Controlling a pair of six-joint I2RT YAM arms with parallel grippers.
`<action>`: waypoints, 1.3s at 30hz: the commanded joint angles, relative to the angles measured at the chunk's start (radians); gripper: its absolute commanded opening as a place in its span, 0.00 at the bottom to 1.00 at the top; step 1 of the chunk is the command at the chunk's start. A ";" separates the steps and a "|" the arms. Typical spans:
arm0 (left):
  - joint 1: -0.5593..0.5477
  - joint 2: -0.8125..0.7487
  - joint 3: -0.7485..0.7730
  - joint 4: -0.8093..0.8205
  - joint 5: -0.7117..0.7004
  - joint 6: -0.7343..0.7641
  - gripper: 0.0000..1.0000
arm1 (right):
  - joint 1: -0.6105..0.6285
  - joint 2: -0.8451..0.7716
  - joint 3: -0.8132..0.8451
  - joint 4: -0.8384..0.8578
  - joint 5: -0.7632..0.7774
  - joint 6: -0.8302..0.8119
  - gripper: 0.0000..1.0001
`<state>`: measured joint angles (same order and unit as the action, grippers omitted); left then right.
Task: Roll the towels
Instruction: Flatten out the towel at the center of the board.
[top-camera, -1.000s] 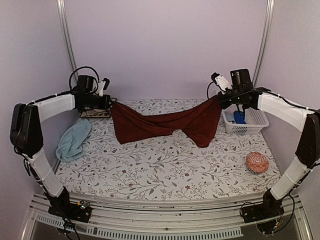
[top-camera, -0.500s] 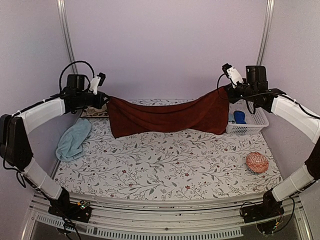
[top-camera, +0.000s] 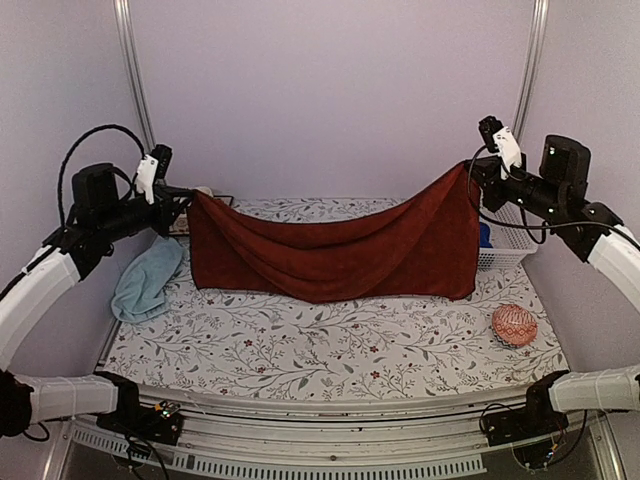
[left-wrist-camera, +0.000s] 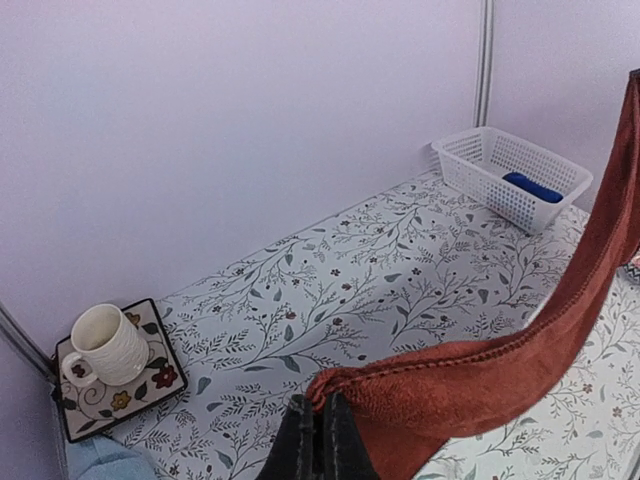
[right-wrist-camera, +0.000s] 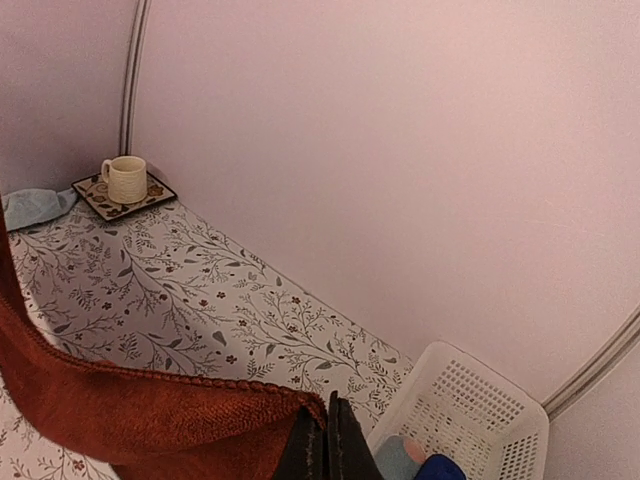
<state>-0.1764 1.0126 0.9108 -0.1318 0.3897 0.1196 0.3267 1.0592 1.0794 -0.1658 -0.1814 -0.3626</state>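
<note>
A dark maroon towel (top-camera: 340, 250) hangs in the air across the back of the table, stretched between both arms and sagging in the middle. My left gripper (top-camera: 190, 196) is shut on its left top corner (left-wrist-camera: 340, 388). My right gripper (top-camera: 470, 170) is shut on its right top corner (right-wrist-camera: 300, 405). The towel's lower edge hangs close to the flowered tabletop (top-camera: 330, 340); whether it touches I cannot tell. A pale light blue towel (top-camera: 148, 278) lies crumpled at the table's left edge, untouched; a corner of it shows in the right wrist view (right-wrist-camera: 35, 205).
A white plastic basket (left-wrist-camera: 510, 175) with a bright blue object (left-wrist-camera: 532, 186) stands at the back right, partly behind the towel. A cream mug (left-wrist-camera: 103, 345) sits on a patterned square coaster (left-wrist-camera: 150, 375) at the back left. An orange-pink patterned ball (top-camera: 514, 325) rests front right.
Both arms have lifted and drawn apart and toward the near edge, carrying the maroon towel. It went from hanging narrower and lower to hanging spread between the grippers.
</note>
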 joint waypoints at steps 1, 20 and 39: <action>0.003 0.173 0.082 -0.072 -0.042 0.009 0.00 | 0.000 0.223 0.087 -0.087 0.132 0.030 0.02; 0.000 0.929 0.457 -0.317 -0.290 -0.156 0.95 | 0.000 0.704 0.278 -0.225 0.338 0.089 0.02; -0.095 0.722 0.220 -0.494 -0.426 -0.254 0.93 | 0.000 0.679 0.286 -0.244 0.552 0.116 0.02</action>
<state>-0.2527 1.7649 1.1610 -0.5350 -0.0063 -0.0994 0.3271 1.7725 1.3544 -0.4061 0.2996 -0.2714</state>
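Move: I hold the dark red towel up by its two far corners. The centre of the board lies some 30 cm below my left hand, 2 cm ahead and 28 cm to its right; the mug is about 22 cm ahead and 7 cm left of that hand, the light blue towel 4 cm ahead and 20 cm left. From my right hand the centre is 3 cm ahead, 26 cm left, 35 cm down, and the white basket 22 cm ahead, 16 cm right. I swing both hands down and forward to lay the towel out, dropping the left about 27 cm and the right some 23 cm, fingers tipping downward. Low over the board, my left hand opens wide and lets go of its corner, turns counter-clockwise, then draws back about 7 cm; my right keeps its pinch, still raised beside the basket, turning clockwise. ##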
